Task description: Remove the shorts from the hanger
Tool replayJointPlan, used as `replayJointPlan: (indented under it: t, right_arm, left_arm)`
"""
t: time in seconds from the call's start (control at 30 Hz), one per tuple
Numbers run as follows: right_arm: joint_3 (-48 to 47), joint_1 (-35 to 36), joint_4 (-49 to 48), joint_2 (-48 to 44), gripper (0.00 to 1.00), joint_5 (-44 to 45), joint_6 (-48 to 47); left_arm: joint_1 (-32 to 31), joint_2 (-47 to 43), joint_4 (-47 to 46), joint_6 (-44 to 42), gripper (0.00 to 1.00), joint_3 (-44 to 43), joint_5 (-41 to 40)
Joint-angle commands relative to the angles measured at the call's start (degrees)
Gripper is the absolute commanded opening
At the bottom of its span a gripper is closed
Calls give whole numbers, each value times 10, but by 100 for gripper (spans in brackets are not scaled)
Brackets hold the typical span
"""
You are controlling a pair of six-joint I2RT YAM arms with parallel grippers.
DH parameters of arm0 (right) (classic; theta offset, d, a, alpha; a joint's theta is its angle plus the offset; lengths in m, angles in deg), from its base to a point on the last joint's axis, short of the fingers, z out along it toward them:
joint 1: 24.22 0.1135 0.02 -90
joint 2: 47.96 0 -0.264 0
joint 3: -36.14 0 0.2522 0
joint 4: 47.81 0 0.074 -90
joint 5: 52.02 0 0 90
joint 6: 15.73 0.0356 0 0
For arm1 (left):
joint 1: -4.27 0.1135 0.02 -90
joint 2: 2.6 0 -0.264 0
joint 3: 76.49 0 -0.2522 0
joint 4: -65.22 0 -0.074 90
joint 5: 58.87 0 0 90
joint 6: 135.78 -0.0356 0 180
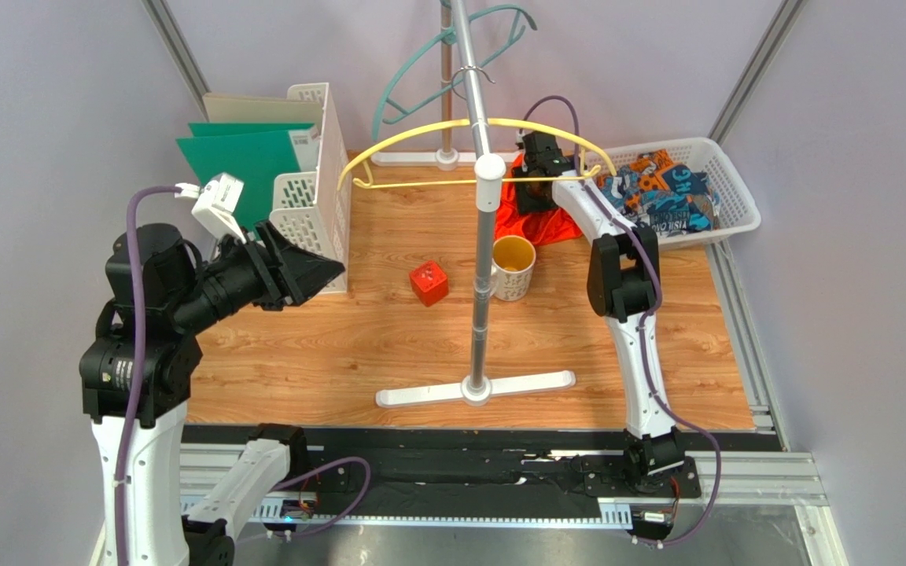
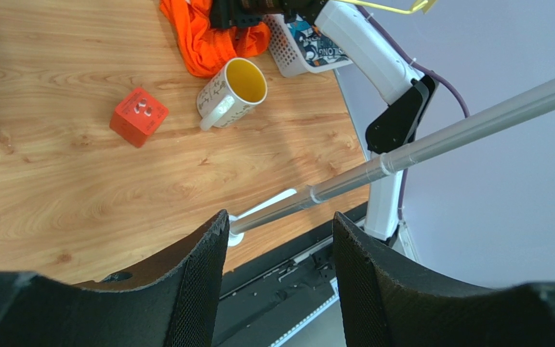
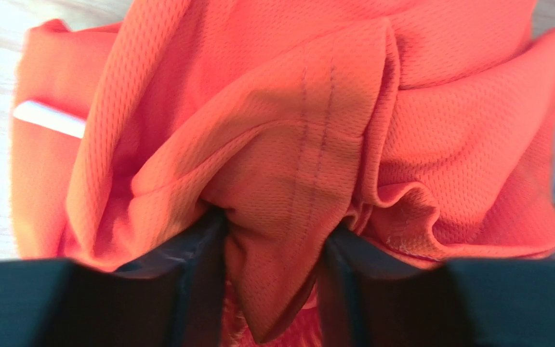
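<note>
The orange shorts (image 1: 541,224) lie bunched on the wooden table by the white basket, off the yellow hanger (image 1: 411,136), which hangs bare on the rack's pole. My right gripper (image 1: 537,177) is down on them. In the right wrist view a seamed fold of the orange shorts (image 3: 309,108) lies between the closing fingers of my right gripper (image 3: 273,231). The printed shorts (image 1: 659,189) lie in the basket. My left gripper (image 1: 322,274) hangs at the left, above the table. In the left wrist view my left gripper (image 2: 280,224) is open and empty.
The rack's pole (image 1: 484,236) and white foot stand mid-table, with a teal hanger above. A yellow-lined mug (image 1: 513,265) and a red cube (image 1: 428,283) sit beside it. A white file rack (image 1: 310,177) with green folders (image 1: 239,153) stands back left. The white basket (image 1: 735,177) is back right.
</note>
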Motion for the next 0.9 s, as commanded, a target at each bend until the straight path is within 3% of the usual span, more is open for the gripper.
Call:
replayJointPlan:
  t: [0.0,0.03,0.07,0.13,0.37,0.5,0.87]
  right_arm:
    - [-16,-2,47,-2,30,-49,8]
    - [-13,-6,37,-13,23,-99,16]
    - [-3,-8,28,-26,12,-117,39]
    - [12,-20,0,-72,0,-143,81]
    - [111,-80,-97,-249,0,-193,212]
    - [160,-92,-156,-329,0,-206,227]
    - [67,-145,-174,-421,0,-107,243]
  left_arm:
    - [0,-18,-7,14,60,6,15]
    - [0,-20,-8,15,60,6,17]
    - [0,-24,-11,16,60,8,17]
    - [0,-28,-14,19,60,11,17]
    - [0,-38,-40,33,60,30,23]
    - [0,-46,-49,32,60,41,6]
    - [0,-108,-62,56,60,91,-34]
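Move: The crumpled orange shorts lie bunched right at the half-open right fingers, their middle within a couple of centimetres. The white basket with the patterned shorts is about 25 cm to the right and 4 cm nearer; the mug stands some 18 cm nearer and 5 cm left. The empty yellow hanger hangs roughly 28 cm higher, 12 cm left and 12 cm nearer. From the left hand, the orange shorts lie about 38 cm ahead, 31 cm right and 40 cm below. The right fingers close on a fold of the orange shorts and pinch it, then keep that hold as the hand lifts steeply, about 32 cm. On the way up it swings some 6 cm to the right and draws back about 4 cm, while the wrist tips the fingers up by some 45 degrees in all, from steeply down to mostly forward and a little left. ##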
